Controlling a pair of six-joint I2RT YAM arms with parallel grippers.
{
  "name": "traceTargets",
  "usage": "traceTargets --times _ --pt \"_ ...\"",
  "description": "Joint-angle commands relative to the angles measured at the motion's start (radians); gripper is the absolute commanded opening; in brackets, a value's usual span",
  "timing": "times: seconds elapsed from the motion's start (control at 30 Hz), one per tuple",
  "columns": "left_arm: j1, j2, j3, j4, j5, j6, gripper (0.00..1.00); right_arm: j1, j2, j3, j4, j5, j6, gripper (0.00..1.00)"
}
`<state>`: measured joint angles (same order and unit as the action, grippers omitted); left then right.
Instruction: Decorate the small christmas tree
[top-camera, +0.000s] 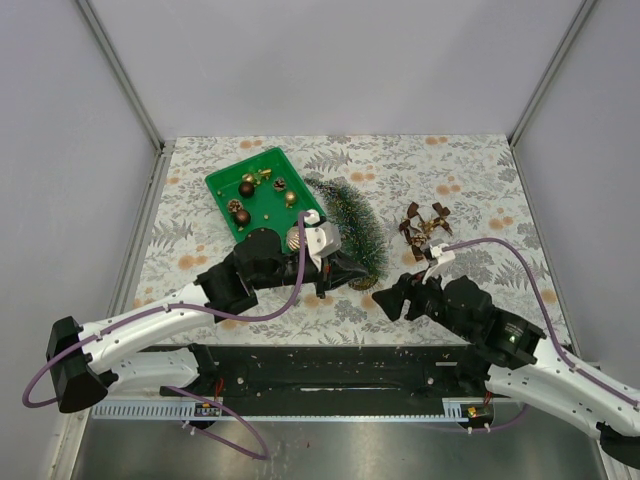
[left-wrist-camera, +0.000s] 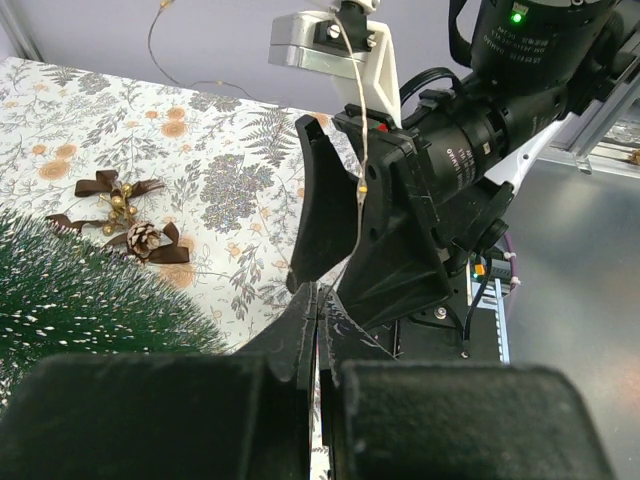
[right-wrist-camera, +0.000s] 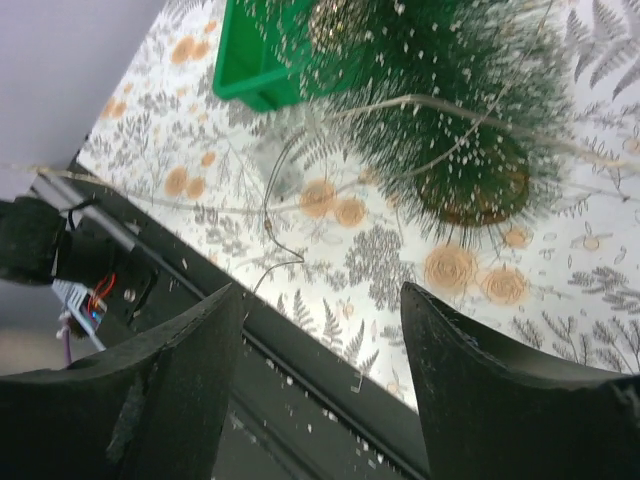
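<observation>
The small christmas tree (top-camera: 352, 222) lies on its side on the floral table, tip toward the green tray, and its wooden disc base (right-wrist-camera: 470, 190) faces the right wrist camera. My left gripper (top-camera: 348, 272) is by the tree's base end. It is shut (left-wrist-camera: 320, 295) on a thin light wire (left-wrist-camera: 358, 150) that runs up from its tips. Another stretch of the wire (right-wrist-camera: 268, 225) loops over the tablecloth beside the tree. My right gripper (top-camera: 385, 298) hovers just right of the left one, over the table's near edge. It is open (right-wrist-camera: 320, 295) with nothing between its fingers.
A green tray (top-camera: 222, 188) at the back left holds several ball ornaments. A brown bow-and-pinecone ornament (top-camera: 424, 226) lies right of the tree and also shows in the left wrist view (left-wrist-camera: 140, 238). The table's dark front rail (right-wrist-camera: 300, 370) runs under the right gripper.
</observation>
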<state>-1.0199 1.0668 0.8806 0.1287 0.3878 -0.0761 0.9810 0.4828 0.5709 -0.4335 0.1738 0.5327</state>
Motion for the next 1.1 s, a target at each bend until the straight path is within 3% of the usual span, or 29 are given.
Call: traceTargets --times 0.0,0.2,0.33,0.47,0.7,0.9,1.07 --pt "0.004 -0.03 0.027 0.046 -0.003 0.004 0.0 0.005 -0.006 -0.046 0.278 0.115 -0.02 0.71" --pt "0.009 -0.034 0.021 0.049 -0.006 0.006 0.0 0.005 0.083 -0.071 0.423 0.076 -0.008 0.56" --pt "0.011 -0.039 0.017 0.046 0.0 0.002 0.0 0.005 0.08 -0.083 0.444 0.069 0.013 0.27" --pt "0.014 -0.05 0.006 0.048 -0.003 0.004 0.0 0.005 -0.013 -0.06 0.301 0.125 0.015 0.02" --pt "0.032 -0.09 -0.04 0.052 -0.004 -0.001 0.0 0.005 -0.15 0.093 0.073 0.213 -0.066 0.0" --pt "0.101 -0.157 -0.098 0.048 0.013 -0.036 0.0 0.005 0.003 0.292 -0.057 0.243 -0.203 0.0" --pt "0.156 -0.235 -0.16 0.019 0.04 -0.047 0.0 0.007 0.103 0.411 -0.01 0.308 -0.382 0.0"
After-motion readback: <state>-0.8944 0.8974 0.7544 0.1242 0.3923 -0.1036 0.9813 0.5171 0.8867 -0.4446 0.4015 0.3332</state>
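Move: The light wire, still held in the left fingertips, has its next strand just off the open right fingers, about 3 cm ahead, 3 cm to the left and 2 cm higher. From the left hand that strand is some 4 cm ahead, 3 cm right and 8 cm lower. The christmas tree's middle is roughly 7 cm ahead of the right hand, 6 cm left and 7 cm below; the ribbon ornament lies about 18 cm ahead, 8 cm right and 19 cm down. The right fingers seem to shut on the light wire after a reach of about 5 cm forward, left and up. Closed, they lift some 11 cm and swing right, away from the tree, tipping up and turning a little clockwise. The left hand keeps its pinch, rises a touch, then speeds up leftward and slightly forward, opening the gap between the hands. ##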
